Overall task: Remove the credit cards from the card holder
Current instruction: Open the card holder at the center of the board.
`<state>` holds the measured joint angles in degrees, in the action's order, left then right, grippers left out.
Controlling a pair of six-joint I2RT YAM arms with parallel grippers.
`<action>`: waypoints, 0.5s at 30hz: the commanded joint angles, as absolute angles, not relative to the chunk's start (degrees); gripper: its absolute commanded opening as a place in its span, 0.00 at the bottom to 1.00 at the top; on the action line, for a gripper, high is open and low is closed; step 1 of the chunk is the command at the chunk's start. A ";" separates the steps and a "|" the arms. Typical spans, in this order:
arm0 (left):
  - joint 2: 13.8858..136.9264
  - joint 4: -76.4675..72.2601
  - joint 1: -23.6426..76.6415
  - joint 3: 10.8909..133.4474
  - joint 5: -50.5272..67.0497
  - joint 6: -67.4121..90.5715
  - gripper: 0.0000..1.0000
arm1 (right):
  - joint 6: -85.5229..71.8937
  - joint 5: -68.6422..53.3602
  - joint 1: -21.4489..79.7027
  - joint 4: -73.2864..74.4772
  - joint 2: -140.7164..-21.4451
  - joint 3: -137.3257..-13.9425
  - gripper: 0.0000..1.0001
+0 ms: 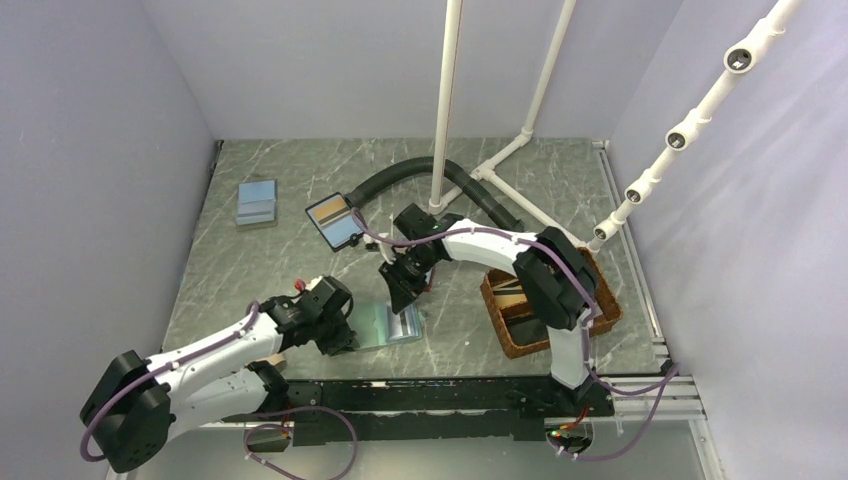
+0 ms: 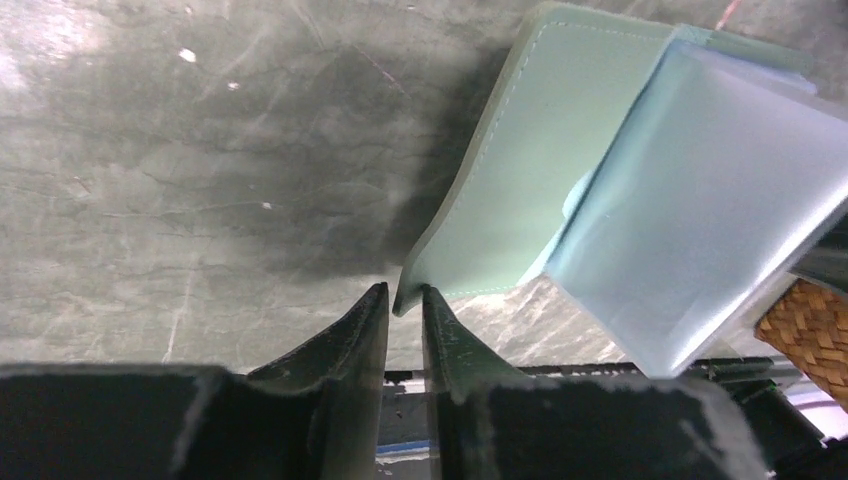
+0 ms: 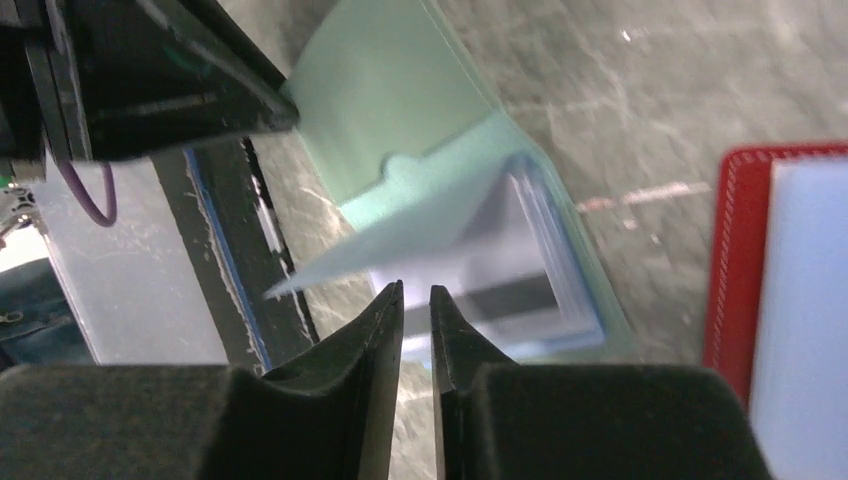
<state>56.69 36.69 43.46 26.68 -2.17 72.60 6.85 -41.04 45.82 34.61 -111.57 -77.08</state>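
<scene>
The teal card holder (image 1: 383,326) lies partly open near the table's front edge. My left gripper (image 2: 405,292) is slightly open at its near corner, the teal stitched half (image 2: 520,170) rising from the fingertips. A paler blue-grey flap (image 2: 700,210) is tilted up from the holder. In the right wrist view my right gripper (image 3: 417,288) is narrowed just clear of that flap's lower edge (image 3: 400,245). Under the lifted flap, credit cards (image 3: 520,295) show in the holder, one with a dark stripe. From above, the left gripper (image 1: 348,335) is at the holder's left and the right gripper (image 1: 405,293) at its far side.
A stack of pale blue cards (image 1: 257,203) lies at the back left. A black-edged holder (image 1: 335,221) sits behind the right gripper. A red-edged holder (image 3: 740,250) lies just behind the teal one. A wicker basket (image 1: 600,310) stands at the right, white pipes behind.
</scene>
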 commanded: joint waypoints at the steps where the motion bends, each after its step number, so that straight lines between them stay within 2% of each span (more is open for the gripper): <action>1: 53.94 33.72 43.16 27.46 -0.53 71.04 0.28 | 4.39 -44.17 49.05 35.81 -114.88 -83.59 0.16; 4: 49.35 37.11 43.15 30.10 -1.29 70.08 0.39 | 1.19 -45.07 50.21 35.63 -118.03 -87.35 0.14; 6: 45.61 40.92 43.08 31.89 -2.44 70.12 0.42 | -2.12 -45.12 50.45 34.85 -120.33 -88.81 0.14; 12: 35.15 48.07 43.05 34.91 -2.33 71.27 0.41 | -5.03 -45.48 51.46 35.55 -125.05 -92.11 0.17; 15: 32.80 44.47 42.99 34.02 -0.60 71.48 0.40 | -5.10 -45.15 52.40 35.85 -126.01 -92.61 0.18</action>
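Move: The raised clear page of the green card holder stands about 2 cm left of the right hand point, some 2 cm nearer the base and 1 cm lower. The left cover's middle lies 7 cm left, 3 cm back and 4 cm below that hand, and the red card holder 11 cm ahead, 3 cm right and 5 cm below. From the left hand, at the cover's near left corner, the cover's middle is about 4 cm ahead, 4 cm right and 1 cm lower. The clear page is pushed over leftward by the right fingertips, already behind it and staying nearly shut, as the hand sweeps about 6 cm left, drifts slightly back, then sinks over the page to lay it down on the left cover. Meanwhile the left fingers open off the cover's corner and rise some 10 cm, tilting away by about 20 degrees. ##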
